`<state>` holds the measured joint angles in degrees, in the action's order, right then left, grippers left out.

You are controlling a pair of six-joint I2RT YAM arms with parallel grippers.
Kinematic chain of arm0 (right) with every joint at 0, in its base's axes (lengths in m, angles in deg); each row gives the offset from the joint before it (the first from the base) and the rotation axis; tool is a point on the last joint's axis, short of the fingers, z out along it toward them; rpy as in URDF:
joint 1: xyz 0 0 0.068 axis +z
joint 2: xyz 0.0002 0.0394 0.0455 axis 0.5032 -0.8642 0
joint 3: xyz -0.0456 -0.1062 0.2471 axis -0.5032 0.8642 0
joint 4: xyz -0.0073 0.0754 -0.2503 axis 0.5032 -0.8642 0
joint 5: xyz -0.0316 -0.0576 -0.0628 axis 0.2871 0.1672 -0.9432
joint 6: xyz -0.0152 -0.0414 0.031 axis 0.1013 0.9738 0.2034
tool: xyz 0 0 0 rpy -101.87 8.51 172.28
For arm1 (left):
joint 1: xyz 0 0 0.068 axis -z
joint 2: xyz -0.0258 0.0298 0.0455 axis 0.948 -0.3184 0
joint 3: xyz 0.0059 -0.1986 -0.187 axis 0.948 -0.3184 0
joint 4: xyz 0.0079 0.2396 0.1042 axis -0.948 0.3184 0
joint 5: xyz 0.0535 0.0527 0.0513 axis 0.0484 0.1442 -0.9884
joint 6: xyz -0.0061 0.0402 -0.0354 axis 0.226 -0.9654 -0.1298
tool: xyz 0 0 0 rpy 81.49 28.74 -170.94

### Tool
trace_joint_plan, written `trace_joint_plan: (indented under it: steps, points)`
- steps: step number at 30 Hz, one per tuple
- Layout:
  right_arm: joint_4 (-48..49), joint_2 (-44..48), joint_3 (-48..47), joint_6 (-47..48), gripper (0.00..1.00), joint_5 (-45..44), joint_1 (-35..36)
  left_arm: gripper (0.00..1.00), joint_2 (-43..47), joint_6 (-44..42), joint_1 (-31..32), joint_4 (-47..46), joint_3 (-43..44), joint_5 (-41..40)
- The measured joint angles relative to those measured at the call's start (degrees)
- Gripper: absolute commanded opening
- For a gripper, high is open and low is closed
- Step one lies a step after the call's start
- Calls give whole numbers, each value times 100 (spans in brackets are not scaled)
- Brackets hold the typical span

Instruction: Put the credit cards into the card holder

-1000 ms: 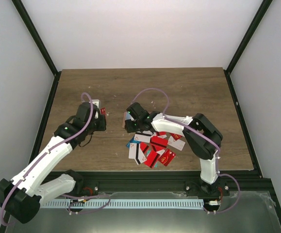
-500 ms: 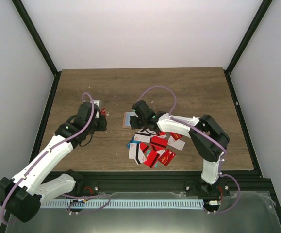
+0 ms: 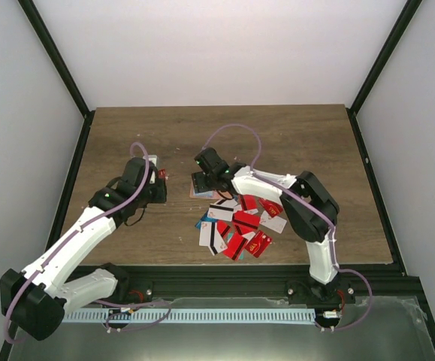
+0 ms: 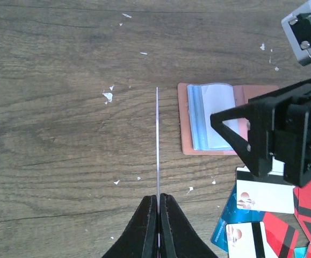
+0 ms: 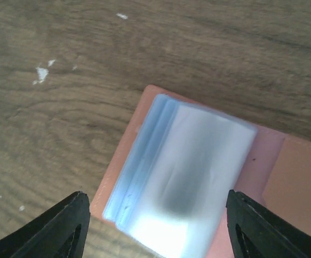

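The card holder lies open and flat on the wood, salmon-brown with clear sleeves facing up. My right gripper hangs open just above it, one finger to each side, nothing held. From above, the card holder shows partly under the right gripper. My left gripper is shut on one card, seen edge-on and pointing away, a little left of the card holder. In the top view the left gripper holds that red card. The other credit cards lie in a loose pile.
Small white flecks dot the wooden table. The pile of cards lies just near of the card holder, below the right gripper's black body. Black frame posts and white walls enclose the table on three sides.
The right gripper has let go of the card holder, opened wider and shifted left and back over it. The left arm has barely moved, its card still gripped.
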<state>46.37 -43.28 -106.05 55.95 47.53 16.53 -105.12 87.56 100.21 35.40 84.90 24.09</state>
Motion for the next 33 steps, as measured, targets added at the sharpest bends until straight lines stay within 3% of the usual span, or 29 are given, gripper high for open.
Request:
trace_joint_plan:
  steps: [10,18,33]
  points:
    - [-673,-592,-498,59,69,-632,96,4,15,-15,-2,-35,-2,57]
    - [-756,-745,-496,9,48,-667,109,4,33,-15,-2,-39,-7,79]
    - [-584,-92,317,-232,47,-1034,-11,4,-302,48,-4,-289,-35,487]
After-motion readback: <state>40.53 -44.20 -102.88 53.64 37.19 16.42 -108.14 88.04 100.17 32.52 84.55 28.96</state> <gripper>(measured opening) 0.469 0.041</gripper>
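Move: From the right hand, the open card holder's middle lies about 5 cm ahead, 3 cm to its right and 6 cm below. The nearest striped white card is roughly 3 cm back and 7 cm right of that hand, the blue card some 6 cm back and 3 cm right, both about 7 cm below. From the left hand, already pinching a card, the holder's middle is about 12 cm ahead, 14 cm right and 17 cm below. Lower the right gripper about 5 cm onto the holder's clear sleeve, rolling its left side down some 10 degrees and narrowing the fingers partway. Then draw it right about 4 cm, rising slightly, fingertips at the sleeve, to drag the holder along. Keep the card pinched in the left gripper, nearly still, then start it right and slightly down towards the holder. ##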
